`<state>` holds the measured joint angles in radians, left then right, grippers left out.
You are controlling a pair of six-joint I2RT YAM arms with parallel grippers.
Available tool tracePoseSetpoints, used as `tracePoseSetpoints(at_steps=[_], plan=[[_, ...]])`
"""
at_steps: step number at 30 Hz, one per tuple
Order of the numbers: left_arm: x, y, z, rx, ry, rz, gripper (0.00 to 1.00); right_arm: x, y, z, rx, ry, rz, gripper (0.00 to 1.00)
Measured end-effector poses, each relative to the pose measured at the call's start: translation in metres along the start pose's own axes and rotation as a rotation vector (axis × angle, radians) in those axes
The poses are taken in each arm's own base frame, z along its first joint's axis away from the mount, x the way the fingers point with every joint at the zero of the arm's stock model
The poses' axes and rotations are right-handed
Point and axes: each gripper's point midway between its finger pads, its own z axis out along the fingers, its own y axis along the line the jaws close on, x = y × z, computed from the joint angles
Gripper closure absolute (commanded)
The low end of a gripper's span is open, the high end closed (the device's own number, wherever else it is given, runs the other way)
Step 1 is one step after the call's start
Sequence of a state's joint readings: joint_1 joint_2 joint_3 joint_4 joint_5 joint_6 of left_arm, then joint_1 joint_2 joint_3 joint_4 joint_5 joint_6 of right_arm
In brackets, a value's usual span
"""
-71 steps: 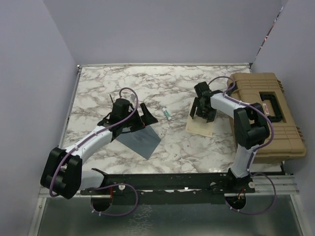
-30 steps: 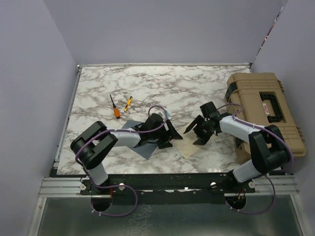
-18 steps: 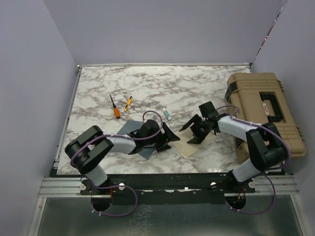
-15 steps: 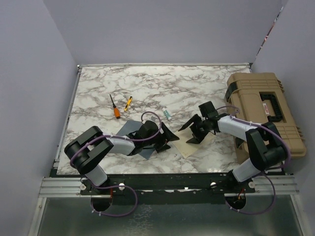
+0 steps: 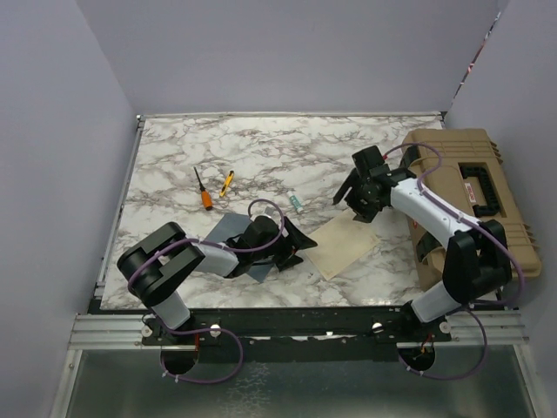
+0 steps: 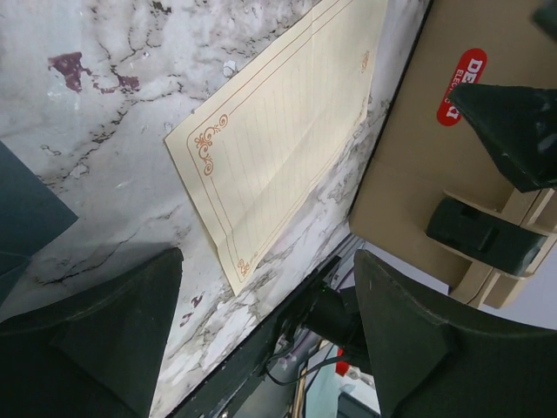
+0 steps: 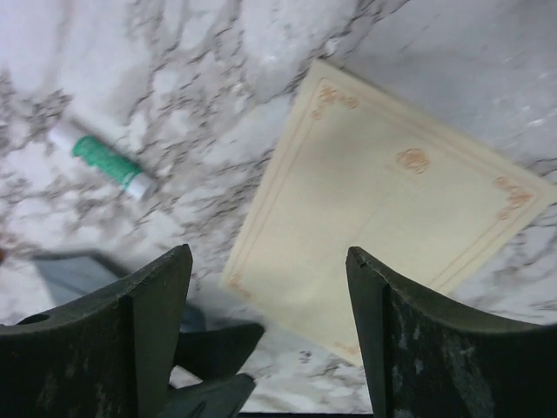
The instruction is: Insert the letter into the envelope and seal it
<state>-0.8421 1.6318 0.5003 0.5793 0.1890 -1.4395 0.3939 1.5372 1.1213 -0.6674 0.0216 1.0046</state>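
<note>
The cream letter [image 5: 345, 246] lies flat on the marble, near the front and right of centre, with nothing holding it. Its bordered face also shows in the left wrist view [image 6: 278, 122] and the right wrist view [image 7: 383, 218]. The grey-blue envelope [image 5: 228, 233] lies to its left, partly hidden under my left arm; a corner of the envelope [image 7: 74, 270] appears in the right wrist view. My left gripper [image 5: 300, 248] is low between envelope and letter, open and empty [image 6: 261, 340]. My right gripper [image 5: 350, 206] hovers open above the letter's far corner [image 7: 270, 340].
A tan toolbox [image 5: 470, 200] stands along the right edge, close to my right arm. An orange screwdriver [image 5: 203, 193] and a yellow tool [image 5: 226, 181] lie at the back left. A small white-and-green tube [image 5: 298, 202] rests beyond the envelope.
My right gripper has lifted off the letter, leaving the letter flat near the front. My left gripper has moved down and toward the letter.
</note>
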Motion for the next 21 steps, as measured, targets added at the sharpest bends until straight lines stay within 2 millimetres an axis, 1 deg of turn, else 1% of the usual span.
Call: tracePoseSetpoints(at_steps=[3, 5, 10, 16, 18, 21], plan=[[0.0, -0.001, 0.001, 0.005, 0.0, -0.005, 0.19, -0.005, -0.021, 0.011, 0.108, -0.02, -0.078, 0.24], [0.001, -0.001, 0.002, 0.008, 0.0, -0.009, 0.19, -0.001, -0.039, 0.022, 0.186, -0.001, -0.124, 0.25], [0.002, -0.002, 0.002, 0.006, -0.008, -0.019, 0.19, 0.01, -0.066, 0.037, 0.28, 0.046, -0.185, 0.25], [0.01, -0.003, 0.006, 0.009, 0.008, -0.058, 0.19, 0.023, -0.085, 0.048, 0.332, 0.095, -0.202, 0.25], [0.014, -0.005, 0.009, 0.013, 0.02, -0.075, 0.19, 0.027, -0.088, 0.049, 0.336, 0.111, -0.201, 0.25], [0.025, -0.01, 0.017, 0.017, 0.055, -0.095, 0.19, 0.031, -0.088, 0.05, 0.329, 0.127, -0.197, 0.25]])
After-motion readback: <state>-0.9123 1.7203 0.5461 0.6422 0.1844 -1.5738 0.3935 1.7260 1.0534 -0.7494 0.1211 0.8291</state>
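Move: Just behind the right hand lies the letter, its middle about 7 cm back, 1 cm to the right and 10 cm below. The green glue stick is some 5 cm ahead of and 12 cm to the left of the right hand. From the left hand, the letter's middle is roughly 3 cm ahead, 10 cm to the right and 5 cm below, while the envelope's middle lies 2 cm ahead and 16 cm to the left. Sinking some 9 cm while drawing back and shifting right by 4 to 5 cm each, the open right hand tips steeper, about 20 degrees, and brings its fingertips down onto the letter beside the rose at its far right end. Late on, the left hand, still open, slides about 3 cm to the right and a little back, towards the letter's near left edge. ##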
